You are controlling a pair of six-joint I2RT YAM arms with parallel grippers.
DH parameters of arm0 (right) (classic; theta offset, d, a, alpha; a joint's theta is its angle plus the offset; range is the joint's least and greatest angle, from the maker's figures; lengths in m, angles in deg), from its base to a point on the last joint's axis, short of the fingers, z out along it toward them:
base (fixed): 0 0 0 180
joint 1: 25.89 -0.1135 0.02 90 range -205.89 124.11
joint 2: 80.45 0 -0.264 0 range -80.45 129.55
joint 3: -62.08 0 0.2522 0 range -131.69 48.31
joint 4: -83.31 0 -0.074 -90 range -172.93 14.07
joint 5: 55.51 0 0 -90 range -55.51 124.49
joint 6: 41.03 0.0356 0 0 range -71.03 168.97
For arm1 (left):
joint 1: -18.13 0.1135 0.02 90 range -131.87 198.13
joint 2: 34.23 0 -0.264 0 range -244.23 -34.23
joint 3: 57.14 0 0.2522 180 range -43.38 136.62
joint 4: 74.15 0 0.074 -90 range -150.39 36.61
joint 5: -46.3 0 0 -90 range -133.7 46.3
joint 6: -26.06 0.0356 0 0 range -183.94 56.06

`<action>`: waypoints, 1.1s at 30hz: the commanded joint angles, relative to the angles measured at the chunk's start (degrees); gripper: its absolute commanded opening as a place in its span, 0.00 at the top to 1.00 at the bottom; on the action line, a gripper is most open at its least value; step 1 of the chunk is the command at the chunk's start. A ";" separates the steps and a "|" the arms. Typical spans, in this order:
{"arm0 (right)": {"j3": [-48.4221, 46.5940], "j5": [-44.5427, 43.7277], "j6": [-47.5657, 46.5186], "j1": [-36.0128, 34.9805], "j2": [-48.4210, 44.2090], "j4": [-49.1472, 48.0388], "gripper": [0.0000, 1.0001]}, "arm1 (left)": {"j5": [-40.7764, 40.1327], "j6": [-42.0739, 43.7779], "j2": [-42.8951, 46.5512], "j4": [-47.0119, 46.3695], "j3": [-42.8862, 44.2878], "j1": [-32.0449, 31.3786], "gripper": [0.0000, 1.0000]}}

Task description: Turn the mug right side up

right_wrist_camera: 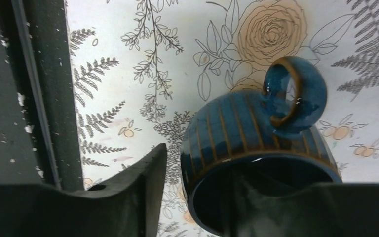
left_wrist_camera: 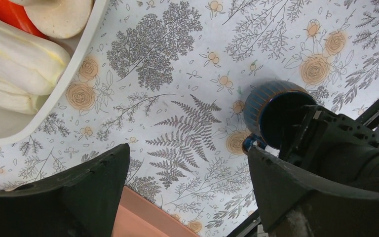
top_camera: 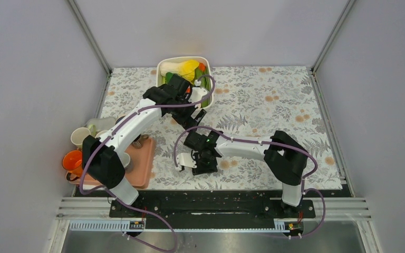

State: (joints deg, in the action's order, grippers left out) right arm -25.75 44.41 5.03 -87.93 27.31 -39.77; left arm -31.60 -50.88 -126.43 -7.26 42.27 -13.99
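Note:
The mug (right_wrist_camera: 246,128) is dark blue with tan stripes and a loop handle (right_wrist_camera: 288,94). It stands on the floral cloth with its dark mouth facing my right wrist camera. My right gripper (right_wrist_camera: 212,173) straddles the mug's rim. One finger (right_wrist_camera: 143,182) stands outside with a narrow gap to the wall, and the other reaches into the mouth. In the top view the right gripper (top_camera: 203,161) covers the mug. My left gripper (left_wrist_camera: 187,173) hangs open above bare cloth. In that view the mug (left_wrist_camera: 269,106) lies to its right, apart from it.
A white bin (top_camera: 206,63) of toy vegetables sits at the back, its rim (left_wrist_camera: 74,74) near the left gripper (top_camera: 198,113). A pink tray (top_camera: 142,158) lies at the left. An orange cup (top_camera: 73,161) and a cream cup (top_camera: 80,136) stand beyond it.

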 commanded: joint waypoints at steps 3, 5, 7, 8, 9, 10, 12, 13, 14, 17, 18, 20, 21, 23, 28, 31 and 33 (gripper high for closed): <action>-3.70 -4.07 4.14 -1.05 -6.88 -1.34 0.36 | 0.93 -0.52 -0.36 -2.90 1.00 1.47 0.07; -3.29 -4.69 6.01 -1.05 -11.05 -2.08 0.32 | 4.75 -1.55 -1.15 -2.93 3.09 4.08 0.06; -1.17 -4.96 8.03 -1.06 -15.74 -3.83 0.29 | 8.55 -3.70 -2.46 -2.92 6.35 7.32 0.06; 0.15 -5.10 9.14 -1.06 -19.12 -4.83 0.28 | 10.31 -4.73 -3.00 -3.08 7.48 8.75 0.06; 1.66 -5.19 10.46 -0.99 -21.68 -5.76 0.26 | 10.86 -5.59 -3.40 -3.43 8.33 9.88 0.06; 3.42 -5.41 12.32 -0.70 -24.31 -6.78 0.24 | 11.17 -6.02 -3.61 -3.90 8.82 10.70 0.06; 6.86 -5.45 18.10 1.78 -29.11 -9.20 0.21 | 12.30 -5.33 -3.60 -4.15 8.98 11.04 0.06; 8.37 -5.09 22.41 4.41 -30.92 -9.94 0.20 | 13.74 -4.61 -3.48 -4.17 8.68 10.78 0.06; 9.89 -4.93 27.10 8.23 -32.46 -10.17 0.20 | 15.43 -3.59 -3.27 -4.17 8.06 10.43 0.07; 14.73 -6.75 39.58 20.59 -36.12 -9.76 0.21 | 16.74 3.23 -2.59 -2.19 5.84 7.33 0.08; 16.44 -7.25 44.09 24.16 -37.53 -9.76 0.20 | 16.55 6.06 -2.25 -1.31 4.91 5.71 0.09; 20.03 -9.56 51.52 31.48 -38.96 -9.32 0.20 | 16.99 12.66 -1.64 1.85 2.62 1.88 0.09; 20.67 -10.98 54.38 35.27 -38.94 -8.74 0.20 | 16.56 16.11 -1.67 3.45 1.94 -0.25 0.09; 22.57 -10.98 58.17 41.93 -38.60 -8.03 0.20 | 13.46 20.32 -1.66 3.96 -0.21 -5.16 0.09; 24.86 -10.30 61.81 46.36 -38.79 -9.90 0.19 | 4.03 24.32 -5.36 0.36 -3.62 -11.89 0.08; 25.55 -10.11 61.08 46.40 -38.97 -10.23 0.18 | 0.67 26.07 -7.85 -1.97 -4.27 -13.56 0.08; 26.16 -10.11 60.60 46.44 -39.67 -10.59 0.18 | -1.04 26.34 -9.46 -3.21 -4.52 -14.25 0.08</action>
State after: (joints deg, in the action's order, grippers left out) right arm -0.31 34.53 63.45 -41.49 -10.08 -48.30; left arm -26.05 -28.89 -133.27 -6.43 38.44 -27.71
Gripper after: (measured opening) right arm 0.815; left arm 0.918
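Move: The blue mug is already upright in the right hand's opening fingers, which straddle its near wall: its middle is about 4 cm ahead and 4 cm below. From the left hand the mug lies some 11 cm back, 7 cm to the right and 17 cm below. From the right hand, the vegetable bin is roughly 32 cm ahead and 9 cm left, and the orange tray about 35 cm left and 2 cm ahead. Straight up first, the right hand draws its widening fingers off the mug's wall, rising about 16 cm, then swings forward and far to the right, sinking partway and turning some 100 degrees clockwise. The left hand, fingers staying open, edges forward and left out of the way, then sweeps back, right and down towards the mug, turning clockwise to hover above it, still clear. ##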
